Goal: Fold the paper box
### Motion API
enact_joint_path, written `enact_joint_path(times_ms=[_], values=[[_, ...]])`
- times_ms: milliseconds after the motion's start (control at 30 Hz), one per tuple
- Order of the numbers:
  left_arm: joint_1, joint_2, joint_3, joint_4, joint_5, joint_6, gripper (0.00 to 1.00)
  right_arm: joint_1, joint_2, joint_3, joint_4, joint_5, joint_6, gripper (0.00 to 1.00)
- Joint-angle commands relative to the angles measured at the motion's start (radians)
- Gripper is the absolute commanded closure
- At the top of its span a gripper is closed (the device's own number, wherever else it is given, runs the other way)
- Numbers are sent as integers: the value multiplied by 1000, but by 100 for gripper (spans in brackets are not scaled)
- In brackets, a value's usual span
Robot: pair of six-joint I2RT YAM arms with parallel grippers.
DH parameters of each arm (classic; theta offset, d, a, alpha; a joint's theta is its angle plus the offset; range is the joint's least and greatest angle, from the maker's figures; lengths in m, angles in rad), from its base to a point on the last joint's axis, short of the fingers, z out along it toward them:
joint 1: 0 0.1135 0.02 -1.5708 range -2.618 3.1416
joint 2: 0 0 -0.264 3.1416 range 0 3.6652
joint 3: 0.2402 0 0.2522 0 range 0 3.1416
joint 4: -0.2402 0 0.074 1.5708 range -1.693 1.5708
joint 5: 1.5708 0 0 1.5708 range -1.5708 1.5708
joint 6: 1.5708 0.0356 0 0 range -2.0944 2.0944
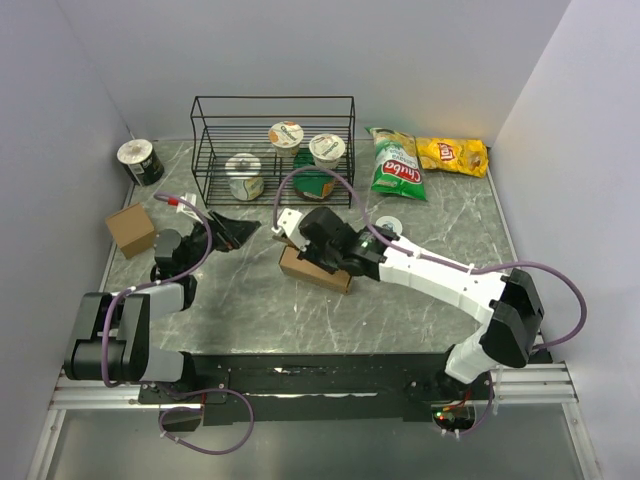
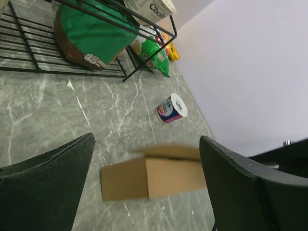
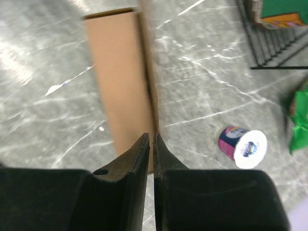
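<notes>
The paper box (image 1: 316,269) lies mid-table as an oblong brown carton. In the left wrist view the paper box (image 2: 149,178) shows its near end, with a blurred top flap lifted slightly. My right gripper (image 1: 300,243) hangs over the carton's right half. In the right wrist view the carton (image 3: 120,72) runs away from the right gripper (image 3: 153,136), whose jaws are closed to a thin slit on the upright edge of a flap. My left gripper (image 1: 226,232) is left of the carton and apart from it. The left gripper (image 2: 147,140) stands wide open with nothing between its fingers.
A small cube-like cardboard box (image 1: 131,229) sits at the left edge. A black wire rack (image 1: 272,150) with cups and a green bag (image 2: 91,33) stands behind. Chip bags (image 1: 397,165) lie at the back right. A small tub (image 1: 388,228) stands upright right of the carton.
</notes>
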Motion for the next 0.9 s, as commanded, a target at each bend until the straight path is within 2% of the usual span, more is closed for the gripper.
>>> enact_joint_path(times_ms=[0,133,233,267,433,467,533,567,667,767,867], values=[[5,-3,-12,131,77,87,4,-50,15,77,-100,-187,-55,85],[5,53,-34,249,141,81,4,-65,48,79,-91,-161,-66,85],[5,102,-37,307,173,76,4,-68,36,67,-53,-137,-58,75],[3,126,-37,324,184,76,4,-70,25,67,-41,-124,-43,70],[0,185,-25,404,197,87,4,-90,-17,79,-27,-100,12,55],[-2,197,-22,406,195,90,4,-94,-32,80,-27,-97,47,46],[0,211,-9,413,204,96,4,-107,-49,77,-42,-94,86,39],[0,215,-6,420,206,98,4,-116,-75,68,-42,-85,126,29],[-2,206,12,386,184,116,4,-146,-151,-22,-24,-63,205,12],[-2,172,44,231,131,173,4,-201,-223,-123,10,-80,281,8],[-2,110,64,110,62,223,4,-229,-285,-217,63,-104,334,8]])
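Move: The box lies close under the right hand, its middle about 3 cm ahead, 3 cm to the left and 10 cm below; its open lid flap runs along the far edge, some 6 cm ahead, 4 cm left and 6 cm below. The small cup stands about 13 cm ahead and 12 cm to the right, down on the table. From the left hand the box is roughly 4 cm back, 13 cm to the right and 10 cm lower. After dipping about 1 cm above the box, the right hand spreads its nearly shut fingers wide, then swings some 6 cm to the right and up a little, away from the box, rolling its left side up and turning about 15 degrees clockwise. The left hand, still open and clear of the box, eases back and right, sinks about 4 cm, then starts forward and up again. ##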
